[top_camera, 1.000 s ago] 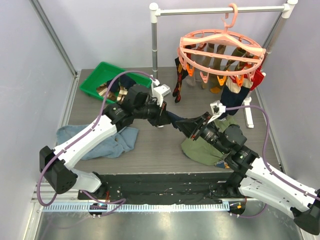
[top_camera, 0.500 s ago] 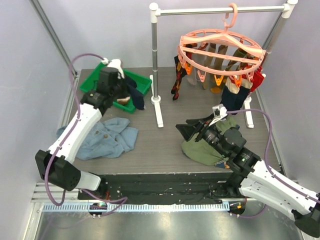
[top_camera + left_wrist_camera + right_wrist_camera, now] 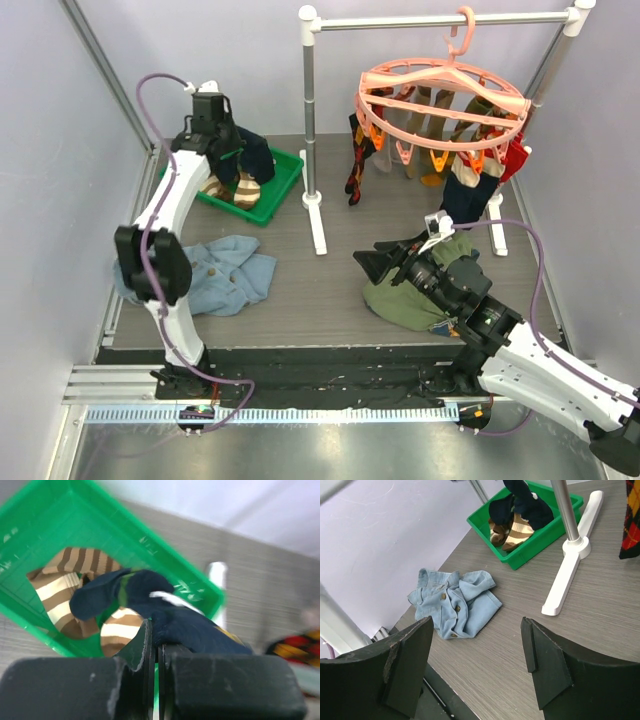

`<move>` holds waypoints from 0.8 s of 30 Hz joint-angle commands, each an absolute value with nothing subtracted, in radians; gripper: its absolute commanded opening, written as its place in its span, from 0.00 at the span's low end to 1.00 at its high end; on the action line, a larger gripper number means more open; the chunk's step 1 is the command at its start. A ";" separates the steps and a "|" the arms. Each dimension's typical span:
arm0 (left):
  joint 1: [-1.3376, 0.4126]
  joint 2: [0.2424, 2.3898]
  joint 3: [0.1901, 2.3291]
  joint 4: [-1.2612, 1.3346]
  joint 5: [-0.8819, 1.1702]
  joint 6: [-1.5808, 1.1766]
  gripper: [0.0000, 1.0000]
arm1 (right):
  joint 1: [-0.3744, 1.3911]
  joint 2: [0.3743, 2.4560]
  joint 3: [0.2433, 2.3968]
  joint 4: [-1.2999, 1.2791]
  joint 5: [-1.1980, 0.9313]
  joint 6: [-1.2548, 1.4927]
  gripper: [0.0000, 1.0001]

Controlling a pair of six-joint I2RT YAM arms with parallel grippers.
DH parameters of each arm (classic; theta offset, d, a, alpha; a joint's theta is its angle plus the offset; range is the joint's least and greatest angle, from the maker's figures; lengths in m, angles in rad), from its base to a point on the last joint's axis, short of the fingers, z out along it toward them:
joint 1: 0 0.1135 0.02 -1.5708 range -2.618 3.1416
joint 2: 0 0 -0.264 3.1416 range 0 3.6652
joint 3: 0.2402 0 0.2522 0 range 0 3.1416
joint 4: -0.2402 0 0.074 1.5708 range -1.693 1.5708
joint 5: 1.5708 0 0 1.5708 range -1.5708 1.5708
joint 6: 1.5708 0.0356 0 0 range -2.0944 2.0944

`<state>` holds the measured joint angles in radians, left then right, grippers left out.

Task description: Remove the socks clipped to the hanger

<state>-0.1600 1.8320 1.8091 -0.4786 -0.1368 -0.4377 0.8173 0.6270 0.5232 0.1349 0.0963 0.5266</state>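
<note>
The salmon-pink hanger (image 3: 442, 93) hangs by its hook from the rail at the back right. Several socks (image 3: 468, 190) are clipped under its ring, among them a dark patterned one (image 3: 355, 160) and a red one (image 3: 515, 160). My left gripper (image 3: 232, 152) is over the green tray (image 3: 282, 180) at the back left. In the left wrist view it (image 3: 155, 636) is shut on a navy sock (image 3: 170, 612), above brown striped socks (image 3: 62, 587) in the tray. My right gripper (image 3: 374, 260) stands open with nothing between its fingers (image 3: 476, 625), well above the table.
A blue denim garment (image 3: 225, 275) lies at the front left, and an olive garment (image 3: 405, 295) lies under my right arm. The grey-and-white rail stand (image 3: 309, 120) has white feet (image 3: 567, 575) on the table. A red patterned sock (image 3: 630, 525) hangs at the right wrist view's right edge.
My right gripper opened and let go of the navy sock. My left arm swung from the table's middle to the green tray with that sock in its jaws.
</note>
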 commanded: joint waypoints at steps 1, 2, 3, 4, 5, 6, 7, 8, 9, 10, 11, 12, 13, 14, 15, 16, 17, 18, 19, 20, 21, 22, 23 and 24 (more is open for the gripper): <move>-0.124 2.040 1.914 -0.538 -0.219 -0.419 0.00 | 0.824 0.629 0.541 0.130 0.144 0.532 0.79; -0.123 2.072 1.930 -0.566 -0.238 -0.404 0.00 | 0.824 0.630 0.543 0.126 0.167 0.526 0.79; -0.121 2.110 1.968 -0.583 -0.254 -0.397 0.00 | 0.822 0.637 0.535 0.127 0.182 0.517 0.79; -0.117 2.146 1.998 -0.610 -0.274 -0.394 0.00 | 0.824 0.641 0.529 0.136 0.204 0.509 0.79; -0.112 2.214 2.035 -0.676 -0.279 -0.402 0.00 | 0.824 0.644 0.523 0.143 0.227 0.503 0.79; -0.107 2.238 2.112 -0.711 -0.278 -0.411 0.00 | 0.824 0.652 0.515 0.152 0.260 0.491 0.79; -0.098 2.256 2.141 -0.742 -0.278 -0.419 0.00 | 0.824 0.655 0.512 0.158 0.273 0.488 0.78; -0.095 2.263 2.163 -0.773 -0.276 -0.428 0.00 | 0.822 0.661 0.512 0.172 0.285 0.485 0.78; -0.094 2.255 2.178 -0.776 -0.272 -0.434 0.02 | 0.822 0.666 0.509 0.178 0.325 0.483 0.77; -0.092 2.240 2.178 -0.775 -0.270 -0.436 0.19 | 0.822 0.678 0.508 0.189 0.343 0.486 0.76; -0.091 2.223 2.178 -0.778 -0.278 -0.439 0.30 | 0.824 0.684 0.505 0.192 0.369 0.491 0.76; -0.092 2.182 2.175 -0.779 -0.284 -0.454 0.41 | 0.824 0.693 0.502 0.193 0.389 0.494 0.76; -0.091 2.156 2.172 -0.781 -0.288 -0.460 0.58 | 0.822 0.713 0.503 0.202 0.426 0.500 0.76; -0.092 2.129 2.163 -0.778 -0.285 -0.468 0.64 | 0.824 0.725 0.503 0.207 0.436 0.500 0.76; -0.092 2.064 2.130 -0.772 -0.284 -0.477 0.68 | 0.824 0.741 0.511 0.213 0.442 0.499 0.76; -0.092 2.030 2.108 -0.756 -0.284 -0.491 0.73 | 0.824 0.770 0.514 0.231 0.449 0.491 0.76; -0.092 1.990 2.082 -0.744 -0.276 -0.497 0.75 | 0.824 0.790 0.525 0.241 0.456 0.486 0.76; -0.094 1.920 2.021 -0.727 -0.264 -0.500 0.76 | 0.824 0.810 0.531 0.251 0.465 0.483 0.76; -0.094 1.881 1.987 -0.710 -0.249 -0.506 0.78 | 0.822 0.825 0.537 0.273 0.474 0.476 0.76; -0.095 1.849 1.955 -0.684 -0.224 -0.508 0.80 | 0.822 0.868 0.546 0.287 0.506 0.476 0.75; -0.103 1.820 1.904 -0.680 -0.174 -0.509 0.86 | 0.824 0.889 0.551 0.304 0.527 0.476 0.74; -0.113 1.760 1.881 -0.670 -0.160 -0.502 0.89 | 0.824 0.916 0.552 0.352 0.549 0.476 0.74; -0.127 1.735 1.855 -0.666 -0.143 -0.489 0.89 | 0.824 0.969 0.558 0.382 0.595 0.469 0.74; -0.162 1.708 1.811 -0.666 -0.138 -0.482 0.89 | 0.824 1.003 0.564 0.412 0.613 0.459 0.74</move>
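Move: With the navy Santa sock in my left fingers, the green bin's middle is about 4 cm ahead, 6 cm left and 23 cm below. The striped socks in the bin sit level with this hand and 8 cm left; the rack's white foot is 7 cm back, 12 cm right. From my open right hand, the patterned sock hangs some 22 cm ahead, 3 cm left and slightly higher, the olive cloth 9 cm right and 27 cm below. I drive my left hand down some 18 cm to the bin, easing slightly forward and left while tipping the fingers about 25 degrees further down, open to let go of the sock, then rise straight back up and draw back a little. Meanwhile I start my open right hand forward and down, about 7 cm each way, turning clockwise towards the patterned sock. ##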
